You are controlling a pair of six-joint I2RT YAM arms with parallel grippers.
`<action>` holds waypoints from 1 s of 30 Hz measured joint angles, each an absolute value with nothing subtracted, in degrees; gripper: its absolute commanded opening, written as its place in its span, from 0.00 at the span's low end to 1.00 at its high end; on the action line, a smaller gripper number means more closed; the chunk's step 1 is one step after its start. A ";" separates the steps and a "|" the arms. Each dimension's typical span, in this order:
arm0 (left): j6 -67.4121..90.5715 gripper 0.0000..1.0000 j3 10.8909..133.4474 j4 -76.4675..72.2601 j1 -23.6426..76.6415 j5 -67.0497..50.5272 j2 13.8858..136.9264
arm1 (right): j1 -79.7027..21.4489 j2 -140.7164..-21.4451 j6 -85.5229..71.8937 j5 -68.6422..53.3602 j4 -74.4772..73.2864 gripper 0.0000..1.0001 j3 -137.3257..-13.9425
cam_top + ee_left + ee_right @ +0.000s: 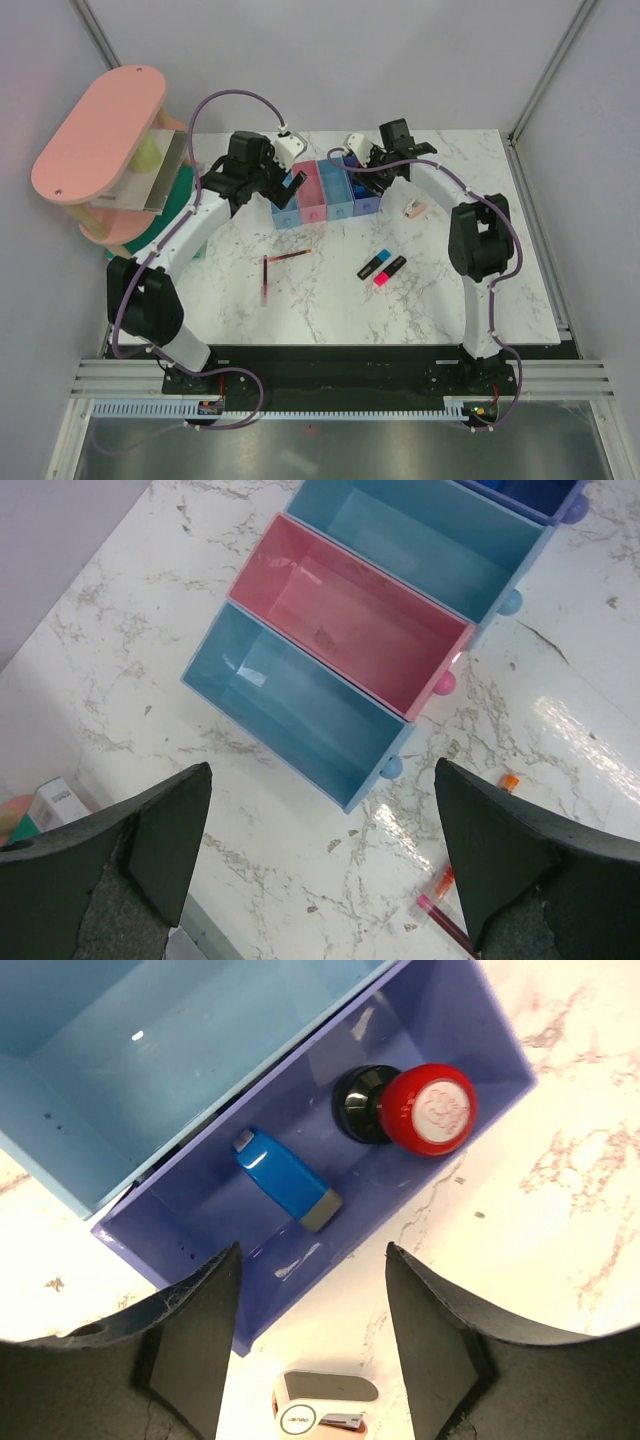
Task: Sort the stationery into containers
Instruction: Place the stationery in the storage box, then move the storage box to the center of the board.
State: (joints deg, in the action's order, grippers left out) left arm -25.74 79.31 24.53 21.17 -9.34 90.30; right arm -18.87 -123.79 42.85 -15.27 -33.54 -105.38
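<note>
Four joined bins stand at the table's back: light blue (287, 212), pink (312, 195), light blue (340, 195), purple (367, 200). In the right wrist view the purple bin (470, 1030) holds a blue block (285, 1178) and a red-black capped piece (420, 1110). My right gripper (312, 1250) is open and empty over its near wall, with the beige eraser (325, 1405) on the table below. My left gripper (322, 770) is open and empty above the left blue bin (300, 720) and the empty pink bin (350, 625). Two dark-red pens (287, 257) (265, 280) and the blue (373, 265) and pink (391, 270) highlighters lie mid-table.
A big pink oval-topped rack (100, 130) with a green base stands at the back left. A small white box (55, 800) lies in the rack to the left of the bins. The table's right edge (535, 240) is near the right arm.
</note>
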 measured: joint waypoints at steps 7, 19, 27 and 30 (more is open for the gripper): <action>-25.78 1.00 80.16 20.60 19.46 -1.32 98.24 | -17.82 -121.86 36.36 -13.37 -28.29 0.80 -106.32; -25.67 1.00 81.91 17.28 14.50 9.50 108.71 | -14.59 -121.16 27.88 -5.74 -19.35 0.98 -107.20; -25.56 1.00 81.84 12.99 13.45 11.31 109.12 | -14.48 -126.52 25.85 -2.87 -17.65 0.98 -108.01; -25.30 1.00 81.43 11.99 13.19 9.63 108.90 | -14.46 -127.68 25.61 -2.44 -18.02 0.98 -108.01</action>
State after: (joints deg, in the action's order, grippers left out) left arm -25.30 81.43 11.99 13.19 9.63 108.90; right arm -14.46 -127.68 25.61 -2.44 -18.02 -108.01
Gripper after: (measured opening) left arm 0.993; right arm 0.982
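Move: The storage box's left blue compartment is my left hand's mark: some 9 cm ahead, about 1 cm right and roughly 14 cm below. The pink compartment is next along, 11 cm ahead and 8 cm right, with the orange-tipped pen 7 cm back and 4 cm right. My right hand hovers over the dark-blue compartment, its middle about 3 cm ahead, 2 cm left and 5 cm down; inside, the released blue item is 2 cm ahead, 2 cm left, and the red stamp 7 cm ahead, 2 cm left. I take both empty hands to the box's two ends. My left, still wide open, swings about 10 cm left while reaching forward and down nearly as far, turning some 25 degrees counter-clockwise to come just outside the left wall. My right rises clear, opens fully and goes about 8 cm forward and 5 right, past the right wall, turning clockwise, then sinks about 5 cm outside it. ##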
